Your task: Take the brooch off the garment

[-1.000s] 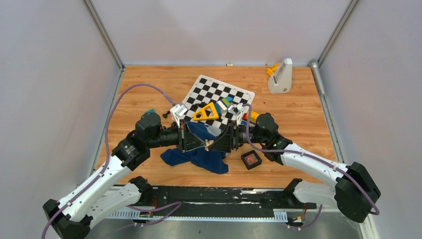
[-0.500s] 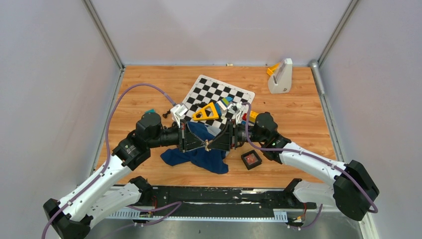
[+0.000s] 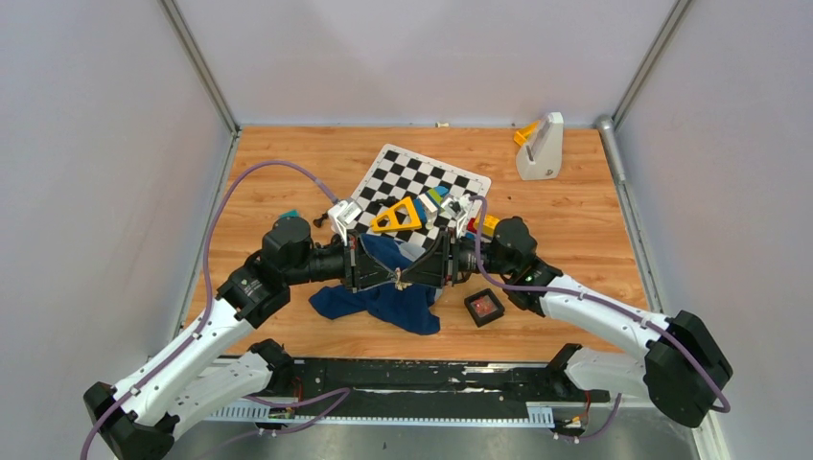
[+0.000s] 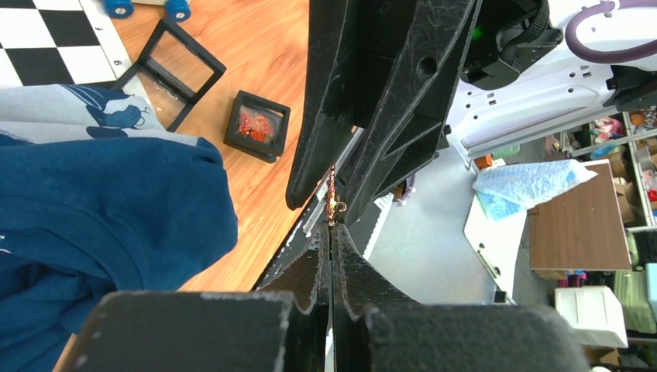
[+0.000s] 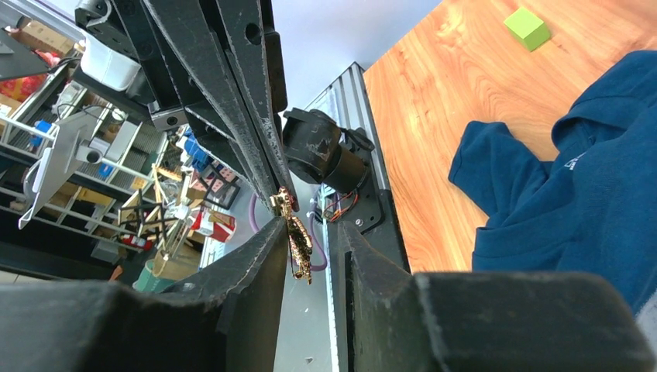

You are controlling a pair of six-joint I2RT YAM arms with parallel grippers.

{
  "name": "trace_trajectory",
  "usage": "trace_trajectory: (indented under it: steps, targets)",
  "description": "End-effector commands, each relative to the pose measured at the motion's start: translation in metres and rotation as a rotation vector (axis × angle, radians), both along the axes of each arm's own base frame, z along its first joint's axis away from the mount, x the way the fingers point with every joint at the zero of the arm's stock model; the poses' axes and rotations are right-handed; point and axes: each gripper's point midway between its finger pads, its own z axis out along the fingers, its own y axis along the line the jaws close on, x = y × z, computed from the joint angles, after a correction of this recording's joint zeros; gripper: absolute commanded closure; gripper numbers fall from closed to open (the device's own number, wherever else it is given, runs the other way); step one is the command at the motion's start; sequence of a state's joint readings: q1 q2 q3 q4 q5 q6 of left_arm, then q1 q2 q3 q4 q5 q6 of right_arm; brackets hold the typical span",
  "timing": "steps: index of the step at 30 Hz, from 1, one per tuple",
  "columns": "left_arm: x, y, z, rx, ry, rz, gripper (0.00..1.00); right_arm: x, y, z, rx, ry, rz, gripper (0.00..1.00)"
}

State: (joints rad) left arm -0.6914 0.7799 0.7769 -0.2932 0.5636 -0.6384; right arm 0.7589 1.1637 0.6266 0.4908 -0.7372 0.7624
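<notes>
The dark navy garment (image 3: 383, 305) lies crumpled on the wooden table beneath both grippers, also visible as the garment (image 4: 101, 201) and the garment (image 5: 573, 194). Above it the two grippers meet tip to tip. My left gripper (image 4: 331, 229) is shut on the brooch (image 4: 334, 203), a tiny gold and red pin sticking out past its tips. In the right wrist view the brooch (image 5: 299, 242) hangs between the jaws of my right gripper (image 5: 314, 232), close against one finger (image 5: 259, 267), with a gap to the other. The right gripper is open. The brooch (image 3: 398, 279) is clear of the cloth.
A checkered mat (image 3: 427, 182) with a yellow triangular block (image 3: 397, 217) lies behind the grippers. A small black box with red contents (image 3: 484, 307) sits right of the shirt, an open black frame (image 4: 174, 74) near it. A white stand (image 3: 540, 146) is back right, a green cube (image 5: 527, 27) left.
The right gripper has edged slightly left onto the left gripper's tips and its jaws have narrowed around the brooch. The left arm and the shirt have not moved.
</notes>
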Motion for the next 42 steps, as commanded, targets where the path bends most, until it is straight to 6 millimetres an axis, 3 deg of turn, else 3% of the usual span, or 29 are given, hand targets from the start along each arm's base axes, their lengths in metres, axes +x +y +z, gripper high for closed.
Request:
trace_trajectory:
  steps: [1, 13, 21, 25, 29, 32, 38, 40, 42]
  targets:
    - [-0.003, -0.001, 0.007, -0.024, -0.037, -0.024, 1.0, 0.013, -0.007, 0.02, 0.058, -0.059, -0.1, 0.7]
    - [0.003, -0.003, 0.002, -0.01, -0.018, -0.006, 1.0, 0.01, -0.011, 0.018, 0.046, -0.074, -0.102, 0.67]
    - [0.012, -0.001, -0.016, 0.056, 0.01, 0.035, 1.0, 0.016, -0.021, 0.017, 0.029, -0.077, -0.17, 0.55]
    - [0.026, 0.007, -0.044, 0.172, 0.064, 0.121, 1.0, 0.028, -0.034, 0.012, -0.015, -0.061, -0.268, 0.45]
    - [0.041, 0.011, -0.086, 0.317, 0.155, 0.21, 1.0, 0.045, -0.054, -0.005, -0.117, -0.042, -0.411, 0.43]
    - [0.042, -0.001, -0.111, 0.4, 0.193, 0.209, 1.0, 0.055, -0.072, -0.023, -0.19, -0.007, -0.516, 0.43]
    - [0.045, -0.043, -0.13, 0.325, 0.246, 0.124, 1.0, 0.069, -0.109, -0.059, -0.309, 0.09, -0.649, 0.42]
    - [0.051, -0.042, -0.147, 0.367, 0.265, 0.149, 1.0, 0.071, -0.116, -0.067, -0.329, 0.112, -0.667, 0.42]
    - [0.066, -0.023, -0.172, 0.489, 0.283, 0.258, 1.0, 0.073, -0.122, -0.072, -0.342, 0.122, -0.683, 0.42]
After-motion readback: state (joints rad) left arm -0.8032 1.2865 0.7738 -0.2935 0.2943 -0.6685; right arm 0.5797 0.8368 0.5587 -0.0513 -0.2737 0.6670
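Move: The brooch is already off the garment, pinched in the left fingertips. The crumpled garment's middle lies some 24 cm below the left hand, about 9 cm ahead and 2 cm left. The small black box with red in it is about 5 cm ahead and 17 cm right of the left hand, on the table. The right fingers stand half open at the brooch, about 1 cm to their left; the empty black frame is roughly 11 cm ahead, 11 cm right and 23 cm below the right hand. The left fingers keep their pinch on the brooch and, after a short wait, lower it some 16 cm towards the garment, drifting slightly forward and then right, tipping about 25 degrees further down. The right hand backs away from the brooch, mainly right, with some forward and finally down, opening its fingers wider and turning about 35 degrees clockwise. ##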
